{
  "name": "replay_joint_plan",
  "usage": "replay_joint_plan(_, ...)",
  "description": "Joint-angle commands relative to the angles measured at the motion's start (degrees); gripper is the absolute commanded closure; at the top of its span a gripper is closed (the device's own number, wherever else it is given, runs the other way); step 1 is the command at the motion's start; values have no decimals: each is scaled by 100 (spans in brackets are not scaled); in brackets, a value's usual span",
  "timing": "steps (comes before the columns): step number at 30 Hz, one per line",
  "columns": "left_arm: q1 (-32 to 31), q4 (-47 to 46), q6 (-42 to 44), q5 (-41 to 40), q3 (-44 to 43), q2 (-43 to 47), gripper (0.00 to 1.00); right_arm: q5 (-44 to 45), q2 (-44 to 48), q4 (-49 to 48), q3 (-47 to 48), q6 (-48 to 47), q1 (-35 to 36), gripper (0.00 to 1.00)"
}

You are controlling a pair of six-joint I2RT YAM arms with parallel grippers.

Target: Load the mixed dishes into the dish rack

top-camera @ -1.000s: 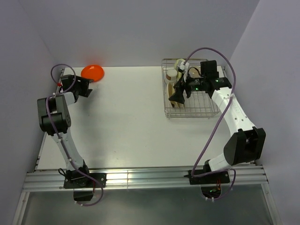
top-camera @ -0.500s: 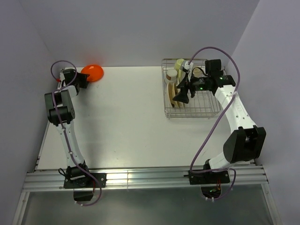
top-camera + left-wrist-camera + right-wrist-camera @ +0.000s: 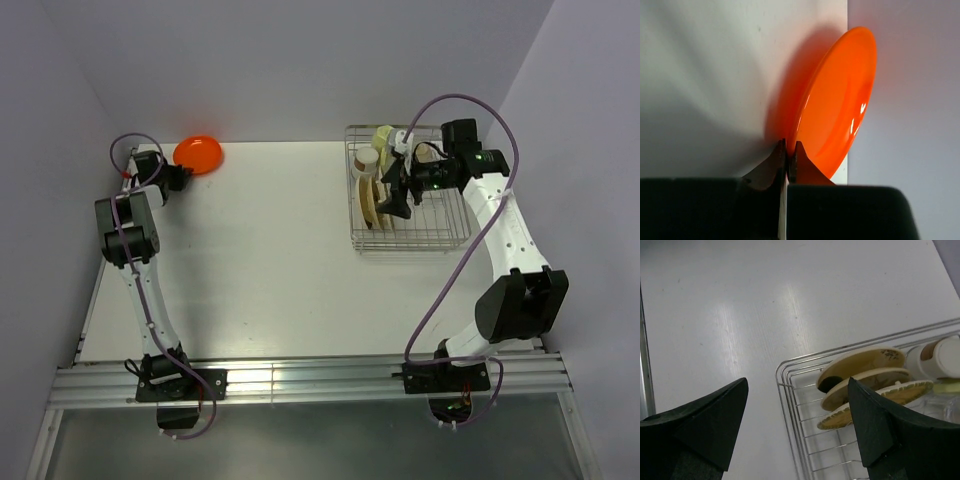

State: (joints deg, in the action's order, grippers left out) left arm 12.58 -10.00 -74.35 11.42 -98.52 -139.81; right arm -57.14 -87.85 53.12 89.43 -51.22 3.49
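The orange plate lies at the table's far left corner against the back wall; in the left wrist view the orange plate fills the middle. My left gripper is shut on its near rim, which is pinched between the two fingers. The dish rack stands at the right. Three plates stand on edge in it: cream with a dark mark, tan, woven. A cream bowl and the pale mug sit behind them. My right gripper hovers open over the dish rack, holding nothing.
The purple back wall runs directly behind the orange plate, and the left wall stands close beside my left arm. A metal rail crosses the near edge by the arm bases. White tabletop spreads between the plate and the rack.
My left gripper reached the orange plate and shut on its rim. My right gripper drew back from the plates in the rack, staying open.
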Motion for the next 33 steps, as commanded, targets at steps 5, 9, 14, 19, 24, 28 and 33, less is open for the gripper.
replay_joint_plan(5, -71, -424, 789, 1089, 1193, 1217, 100, -166, 470, 842, -417, -3921, 239, 10)
replay_joint_plan(9, -194, -485, 1036, 1678, 2412, 2375, 100, 378, 436, -44, -374, -4098, 907, 9)
replay_joint_plan(14, -484, -266, 1256, 2214, 3461, 3608, 100, 1361, 146, -1609, -426, -3404, 2083, 9)
replay_joint_plan(19, -783, -117, 1282, 2637, 4244, 4698, 100, 2057, -416, -2420, -155, -3263, 2937, 8)
replay_joint_plan(24, -959, 191, 1361, 2945, 4490, 5296, 100, 2515, -610, -2586, 84, -3429, 3447, 7)
replay_joint_plan(28, -1099, 279, 1414, 3260, 4482, 5411, 100, 2892, -487, -3028, -14, -3280, 3685, 7)
replay_joint_plan(33, -1214, 68, 1309, 3498, 4657, 5630, 100, 3332, -724, -2667, 57, -3684, 3923, 8)
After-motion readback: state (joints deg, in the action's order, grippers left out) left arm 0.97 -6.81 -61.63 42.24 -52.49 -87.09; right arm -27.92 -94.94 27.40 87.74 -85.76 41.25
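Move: The left hand already pinches the red-orange plate by its near rim, the plate's middle about 6 cm ahead and 3 cm right. The right gripper, which it's brought towards, is roughly 50 cm right, 30 cm back and 24 cm higher. From the empty right hand the plate lies some 47 cm left, 34 cm ahead and 24 cm below; the rack's middle about 17 cm ahead and 11 cm right, its standing plates about 11 cm ahead, all well below. Back and to the right, the left hand carries the plate some 25 cm back and 20 cm across, staying low at first and then rising 15 cm, while turning about 45 degrees clockwise with its grip kept. The right hand swings about 21 cm left, away from over the rack's near side to meet the plate, rolling some 65 degrees about its fingers, which stay wide open. ##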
